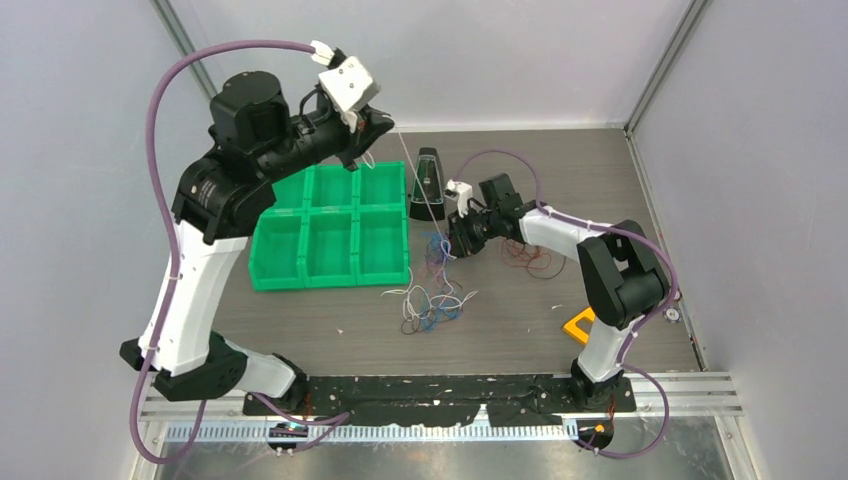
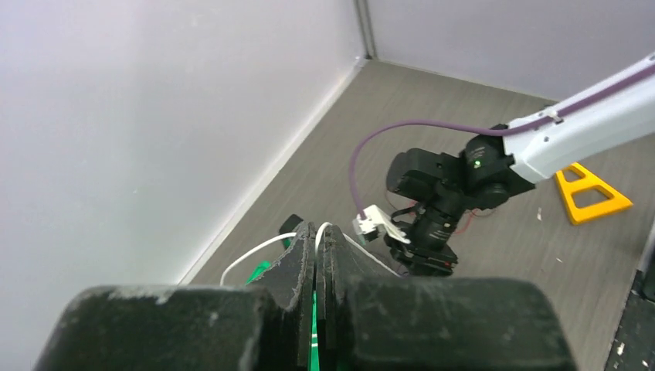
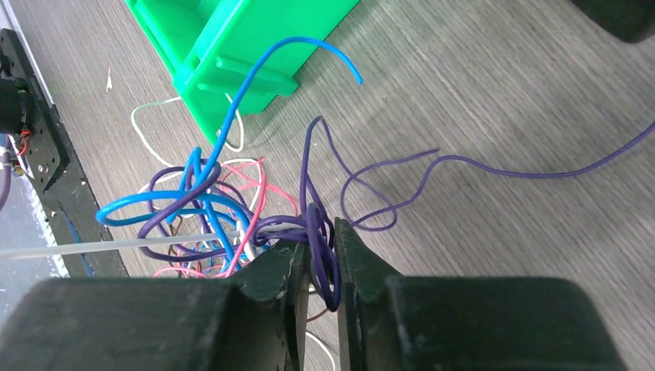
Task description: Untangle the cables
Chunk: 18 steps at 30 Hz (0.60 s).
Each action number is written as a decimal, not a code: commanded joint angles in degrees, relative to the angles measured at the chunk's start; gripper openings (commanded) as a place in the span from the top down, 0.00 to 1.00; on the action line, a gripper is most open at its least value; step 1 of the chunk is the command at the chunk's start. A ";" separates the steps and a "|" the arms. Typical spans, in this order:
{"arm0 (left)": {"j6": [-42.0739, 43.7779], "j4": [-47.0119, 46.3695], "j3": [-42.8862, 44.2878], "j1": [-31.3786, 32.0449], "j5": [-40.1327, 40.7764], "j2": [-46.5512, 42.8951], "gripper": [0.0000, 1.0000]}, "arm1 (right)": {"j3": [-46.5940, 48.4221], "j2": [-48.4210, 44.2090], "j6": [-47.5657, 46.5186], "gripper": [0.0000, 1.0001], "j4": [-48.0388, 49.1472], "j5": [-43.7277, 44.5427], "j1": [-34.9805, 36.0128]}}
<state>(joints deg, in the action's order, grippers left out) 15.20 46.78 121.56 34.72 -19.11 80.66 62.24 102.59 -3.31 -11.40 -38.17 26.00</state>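
Note:
The cables [image 1: 432, 300] lie in a tangle of blue, purple, pink and white loops to the right of the green bins. My left gripper [image 1: 372, 125] is raised high over the bins' far edge, shut on a white cable [image 2: 247, 255] at its tips [image 2: 317, 232]. That white cable [image 1: 420, 185] runs taut down to the tangle. My right gripper [image 1: 455, 240] is low at the tangle's far side. In the right wrist view its jaws [image 3: 320, 239] stand narrow, pinching loops of purple cable [image 3: 324, 263]. A blue cable [image 3: 255, 85] arches up beside them.
A green tray of six bins [image 1: 305, 210] stands left of the tangle. A black wedge-shaped object [image 1: 428, 160] stands behind it. Loose red wires [image 1: 525, 258] lie under my right forearm. A yellow triangular piece [image 1: 580, 325] rests by the right arm's base.

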 commanded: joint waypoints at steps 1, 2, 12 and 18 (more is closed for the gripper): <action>-0.67 -16.34 7.40 -1.74 7.51 -4.46 1.00 | -0.64 1.86 -3.78 0.77 -8.74 7.81 -1.41; -0.96 -16.79 9.07 -2.14 8.85 -4.11 1.00 | -0.56 2.02 -4.09 0.75 -9.68 8.19 -1.53; -0.24 -18.50 7.48 -3.08 8.70 -6.28 1.00 | 1.87 -3.72 -9.82 0.37 -20.61 0.67 -7.90; 0.93 -17.27 -0.52 -3.08 3.18 -8.90 1.00 | 6.11 -15.67 -11.68 0.12 -22.60 -10.17 -12.82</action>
<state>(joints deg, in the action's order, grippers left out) 14.63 40.45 123.04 32.12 -12.93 75.79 64.71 96.07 -11.79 -29.56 -42.54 14.98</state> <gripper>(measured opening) 0.010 0.843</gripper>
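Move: The right fingers are pinching the purple loops of the tangle; its main heap lies some 7 cm back and 5 cm left, about 5 cm lower. The separated red cable is about 15 cm right and 1 cm ahead, the black holder 15 cm ahead and 6 cm left. High up, the left hand grips the white cable, with those purple loops about 4 cm ahead, 12 cm right and 45 cm below. Right fingers open around the purple loops, going right about 7 cm; left hand hauls white cable up and left. ##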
